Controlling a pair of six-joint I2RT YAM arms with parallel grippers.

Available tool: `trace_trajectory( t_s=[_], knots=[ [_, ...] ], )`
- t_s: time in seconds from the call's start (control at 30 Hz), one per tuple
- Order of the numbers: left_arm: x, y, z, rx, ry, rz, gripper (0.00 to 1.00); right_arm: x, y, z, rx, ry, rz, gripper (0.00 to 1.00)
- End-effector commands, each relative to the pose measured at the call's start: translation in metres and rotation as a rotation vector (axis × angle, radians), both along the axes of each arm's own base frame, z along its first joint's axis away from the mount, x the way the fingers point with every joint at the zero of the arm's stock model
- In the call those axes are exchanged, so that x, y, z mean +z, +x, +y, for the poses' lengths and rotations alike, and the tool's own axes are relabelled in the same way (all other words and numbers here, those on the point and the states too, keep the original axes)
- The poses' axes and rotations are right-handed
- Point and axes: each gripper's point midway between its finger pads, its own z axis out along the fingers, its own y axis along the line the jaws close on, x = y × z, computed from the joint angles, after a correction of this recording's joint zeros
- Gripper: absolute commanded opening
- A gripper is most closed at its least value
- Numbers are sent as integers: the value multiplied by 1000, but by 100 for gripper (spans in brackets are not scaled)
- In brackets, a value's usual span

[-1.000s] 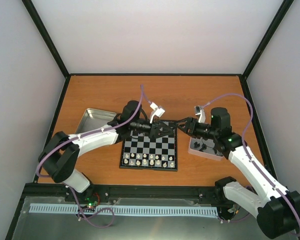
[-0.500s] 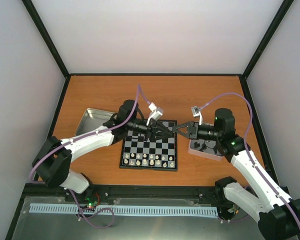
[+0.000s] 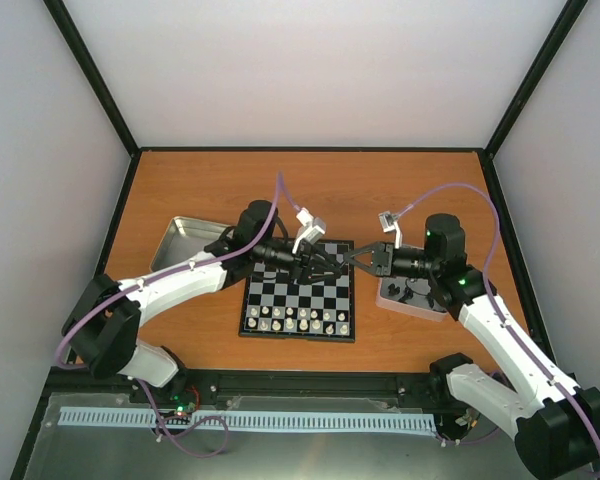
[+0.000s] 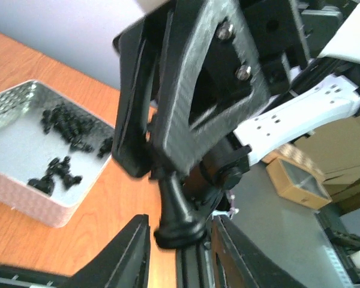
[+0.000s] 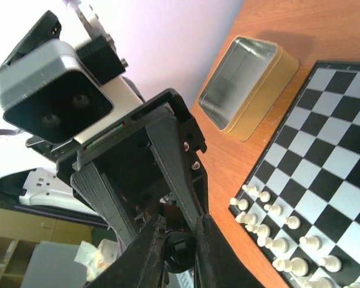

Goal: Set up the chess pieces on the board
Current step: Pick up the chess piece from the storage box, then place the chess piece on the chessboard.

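Note:
Both grippers meet tip to tip just above the far edge of the board (image 3: pixel 280 290). Between them hangs one black chess piece (image 4: pixel 179 210). My left gripper (image 4: pixel 180 223) is open round its wide base, and the right gripper (image 3: pixel 354 259) pinches its other end from the opposite side. In the right wrist view the piece (image 5: pixel 181 255) shows as a round black disc squeezed between the right gripper's (image 5: pixel 180 223) fingers. White pieces (image 3: pixel 298 320) fill the board's two near rows. More black pieces (image 4: pixel 66 129) lie in the tray (image 3: pixel 427 308) right of the board.
An empty metal tray (image 3: pixel 190 240) sits left of the board, seen also as a tray (image 5: pixel 246 84) in the right wrist view. The left arm's purple cable (image 3: pixel 285 195) arcs over the board's far side. Black frame posts bound the wooden table.
The right gripper still meets the left gripper and its jaws still hold the black piece. The left gripper is open and has barely moved.

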Motion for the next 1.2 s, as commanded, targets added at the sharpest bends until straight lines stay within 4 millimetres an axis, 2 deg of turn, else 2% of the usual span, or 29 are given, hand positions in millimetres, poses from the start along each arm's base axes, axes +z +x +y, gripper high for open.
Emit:
trace_trajectory(
  t_s=[0.0, 0.07, 0.13, 0.23, 0.3, 0.4, 0.47, 0.63, 0.77, 0.97, 1.07, 1.17],
  knots=[
    [5, 22, 4, 137, 51, -30, 42, 10, 19, -5, -80, -48, -121, 11],
    [-3, 47, 15, 282, 107, -4, 53, 2, 30, -8, -132, -104, -146, 10],
    [-12, 75, 37, 453, 167, 37, 63, -7, 43, -11, -198, -169, -168, 10],
    [-16, 104, 79, 691, 238, 78, 65, -21, 63, -12, -283, -264, -215, 10],
    [-9, 116, 106, 848, 272, 49, 67, -28, 75, -7, -323, -318, -251, 10],
    [11, 123, 148, 1068, 323, -23, 70, -40, 90, 1, -375, -397, -299, 10],
    [31, 125, 175, 1194, 329, -85, 72, -45, 98, 10, -395, -453, -344, 10],
    [75, 114, 218, 1366, 262, -241, 80, -72, 118, 38, -407, -633, -447, 10],
    [91, 110, 237, 1445, 213, -343, 83, -97, 135, 62, -379, -724, -484, 9],
    [89, 110, 242, 1469, 204, -396, 86, -132, 157, 92, -327, -757, -511, 8],
    [83, 113, 241, 1463, 229, -395, 86, -150, 158, 99, -285, -773, -495, 7],
    [79, 114, 240, 1458, 243, -394, 86, -160, 160, 98, -275, -798, -494, 8]
  ],
)
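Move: A black chess piece is already gripped in the right fingers; its base sits between the left fingers, about 1 cm to the right of the left hand's point. From the right hand, the middle of the board's far rank lies some 17 cm ahead, 9 left and 21 below. The white pieces stand level with the hand, 10 left; the storage box is 8 ahead, 13 right. From the left hand the empty tray is roughly 16 ahead, 31 left, 21 below. Forward, then down and leftward, the right hand carries the black piece towards the middle of the board's far rank, about 15 cm forward, 17 down and 9 left, keeping its pinch while the fingers tip to point forward and down. The left fingers open wide off the piece's base; that hand swings forward, then some 24 cm left and up towards the tray, yawing about 80 degrees counter-clockwise. ##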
